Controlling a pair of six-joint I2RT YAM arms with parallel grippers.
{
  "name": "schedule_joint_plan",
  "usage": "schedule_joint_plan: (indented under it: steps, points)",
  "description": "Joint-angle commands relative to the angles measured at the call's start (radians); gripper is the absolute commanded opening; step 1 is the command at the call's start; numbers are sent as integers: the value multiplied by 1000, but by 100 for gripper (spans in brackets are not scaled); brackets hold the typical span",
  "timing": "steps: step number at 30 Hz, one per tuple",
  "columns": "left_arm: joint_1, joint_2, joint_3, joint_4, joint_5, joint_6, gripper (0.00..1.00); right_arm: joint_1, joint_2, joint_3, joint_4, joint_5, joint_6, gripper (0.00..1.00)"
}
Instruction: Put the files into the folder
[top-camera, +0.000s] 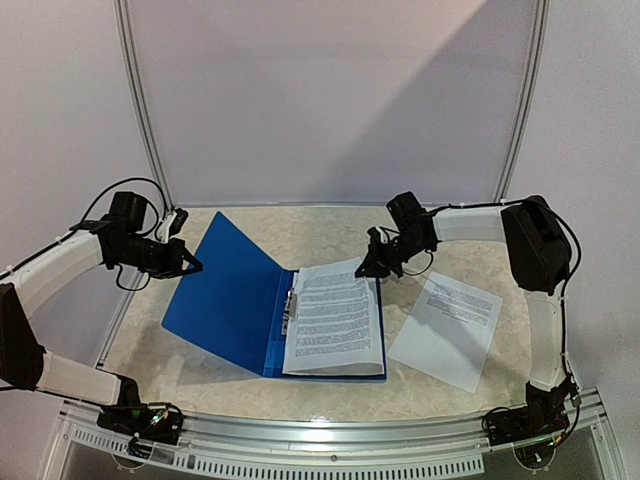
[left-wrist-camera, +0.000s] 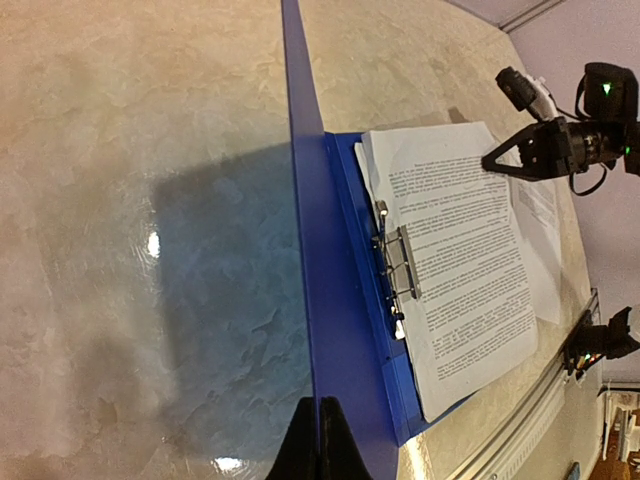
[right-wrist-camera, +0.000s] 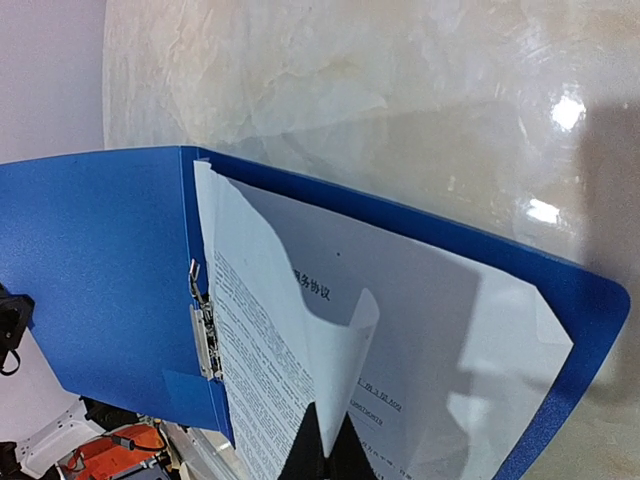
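Observation:
The blue folder (top-camera: 225, 300) lies open in the middle of the table, its left cover tilted up. My left gripper (top-camera: 193, 266) is shut on the edge of that cover (left-wrist-camera: 300, 200), which runs edge-on between the fingertips (left-wrist-camera: 320, 445). White printed files (top-camera: 335, 320) rest on the folder's right half beside the metal clip (left-wrist-camera: 395, 265). My right gripper (right-wrist-camera: 328, 455) is shut on the far right corner of the top sheet (right-wrist-camera: 260, 340), which curls upward over the sheet beneath (right-wrist-camera: 450, 340). Another loose sheet (top-camera: 447, 328) lies flat on the table to the right of the folder.
The marbled tabletop (top-camera: 300, 235) ends at a metal rail (top-camera: 330, 432) along the near edge, where both arm bases are bolted. A white backdrop with curved frame tubes (top-camera: 140, 100) stands behind the table.

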Motion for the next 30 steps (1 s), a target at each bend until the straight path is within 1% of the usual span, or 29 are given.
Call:
schedule_joint_plan:
  steps: [1, 10, 13, 18, 26, 28, 30]
  points:
    - [5, -11, -9, 0, 1, 7, 0, -3, 34, 23, 26, -13, 3, 0]
    - [6, -9, -9, -1, 1, 8, 0, 2, 55, 40, 14, -5, 1, 0]
    - [6, -8, -9, 0, 1, 8, 0, 2, 60, 49, -7, -1, -10, 5]
    - [6, -8, -10, 1, 1, 8, 0, 3, 59, 53, -17, 6, -18, 16]
    - [5, -9, -10, 0, 1, 8, 0, 7, 33, 58, -59, 42, -28, 41]
    - [5, -9, -9, 0, 1, 8, 0, 12, 20, 69, -89, 62, -38, 49]
    - [5, -11, -9, 0, 1, 8, 0, 17, 12, 85, -136, 100, -54, 54]
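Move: The top sheet's far right corner is already pinched in the right fingers, over the paper stack it is going onto. The stack's middle lies about 13 cm back, 6 cm left and 3 cm below. The metal clip is roughly 15 cm to that hand's left and 10 cm back, the loose sheet some 17 cm right and 14 cm back. From the left hand, the stack's middle is about 27 cm right, 6 cm back and 13 cm down. The top sheet's pinched far corner is let go over the stack: the right hand eases down about 1.5 cm towards the papers, hardly shifting sideways, and its fingers, shut at first, spread to roughly half open. The wrist keeps its slant. The left hand stays put, still gripping the raised folder cover. ##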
